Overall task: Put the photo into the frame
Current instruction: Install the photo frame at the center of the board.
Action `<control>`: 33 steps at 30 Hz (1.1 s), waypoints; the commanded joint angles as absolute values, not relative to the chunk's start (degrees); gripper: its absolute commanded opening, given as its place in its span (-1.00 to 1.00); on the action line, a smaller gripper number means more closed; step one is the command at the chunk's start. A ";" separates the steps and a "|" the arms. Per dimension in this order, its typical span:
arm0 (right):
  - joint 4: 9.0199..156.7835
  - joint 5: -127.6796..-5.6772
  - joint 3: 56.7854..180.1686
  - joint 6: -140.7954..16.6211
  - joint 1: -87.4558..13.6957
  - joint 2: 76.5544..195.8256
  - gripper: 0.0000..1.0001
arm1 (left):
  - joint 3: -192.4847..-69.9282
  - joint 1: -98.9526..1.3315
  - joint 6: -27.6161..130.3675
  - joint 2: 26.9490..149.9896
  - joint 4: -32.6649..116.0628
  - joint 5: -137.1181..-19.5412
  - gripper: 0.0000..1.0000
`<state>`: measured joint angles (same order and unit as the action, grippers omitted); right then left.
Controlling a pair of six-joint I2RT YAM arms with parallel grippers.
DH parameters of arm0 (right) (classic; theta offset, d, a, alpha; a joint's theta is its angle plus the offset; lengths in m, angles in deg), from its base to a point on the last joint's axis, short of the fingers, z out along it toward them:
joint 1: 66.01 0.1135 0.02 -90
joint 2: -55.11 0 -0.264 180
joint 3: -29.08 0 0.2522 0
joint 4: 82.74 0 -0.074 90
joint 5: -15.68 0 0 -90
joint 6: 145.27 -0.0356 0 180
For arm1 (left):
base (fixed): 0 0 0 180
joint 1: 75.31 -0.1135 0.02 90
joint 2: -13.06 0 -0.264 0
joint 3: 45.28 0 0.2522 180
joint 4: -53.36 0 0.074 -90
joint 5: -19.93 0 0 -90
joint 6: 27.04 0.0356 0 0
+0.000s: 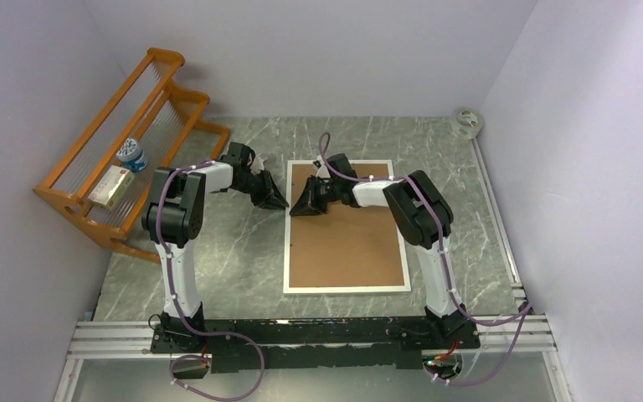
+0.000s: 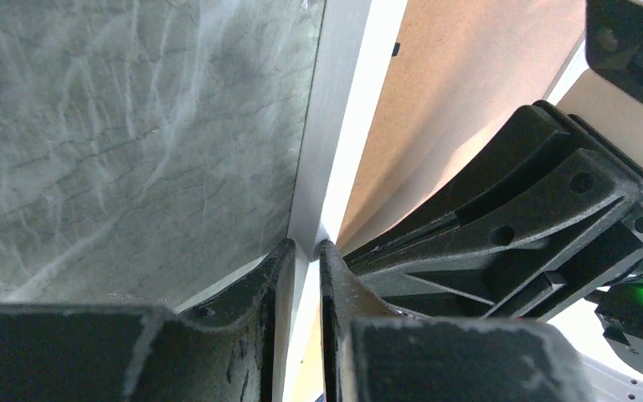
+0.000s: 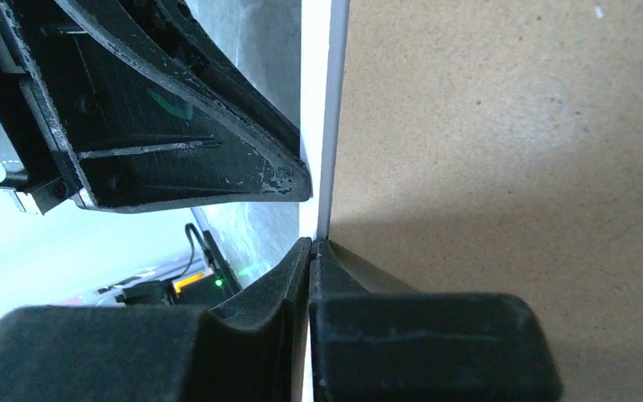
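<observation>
The frame point(image 1: 347, 289) lies face down on the marble table, white rim around a brown backing board point(image 1: 347, 243). My left gripper point(image 1: 283, 203) reaches its left edge from the outside. In the left wrist view that gripper point(image 2: 305, 244) is shut on the white frame rail point(image 2: 335, 126), which runs between its fingers. My right gripper point(image 1: 296, 209) comes from over the board, nose to nose with the left one. In the right wrist view it point(image 3: 311, 243) is pinched on the white frame strip at the left edge of the backing board point(image 3: 511, 126). The photo is hidden.
An orange wooden rack point(image 1: 126, 142) leans at the far left, holding a small box point(image 1: 110, 186) and a blue-capped jar point(image 1: 134, 155). A tape roll point(image 1: 467, 121) sits in the far right corner. Walls close in on three sides.
</observation>
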<state>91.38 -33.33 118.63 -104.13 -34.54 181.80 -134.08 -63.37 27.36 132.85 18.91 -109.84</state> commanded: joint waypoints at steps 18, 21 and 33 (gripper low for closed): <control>93.56 -42.85 106.99 -103.14 -41.25 169.97 -0.35 | -133.72 -63.69 31.11 135.15 12.96 -102.16 -0.44; 87.32 -50.37 106.29 -98.98 -42.21 162.12 -0.27 | -134.51 -63.71 31.19 134.36 13.07 -103.69 -0.26; 51.83 -89.20 102.24 -96.20 -52.17 142.48 0.53 | -137.57 -63.71 30.89 132.19 12.99 -106.35 0.36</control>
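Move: Just under the right fingers, about 1 cm left of their tips, runs the frame's left rim. The right rim, where this hand heads, has its middle some 26 cm to the right and 3 cm back; the brown board's centre is about 14 cm right and 3 cm back. The far rim's middle lies 14 cm ahead and 12 cm right. The left hand still has the left rim between its fingertips, directly at its hand point. Backing off the board's left edge, the right hand first slides low to its right for about 4 cm while its fingers part, then rises nearly 10 cm and sweeps fast across the board towards the right rim, some 23 cm in all and slightly forward, swinging clockwise and opening wide. Late on, the left fingers spread from their pinch, let go of the left rim and lift about 1 cm, still straddling it. ##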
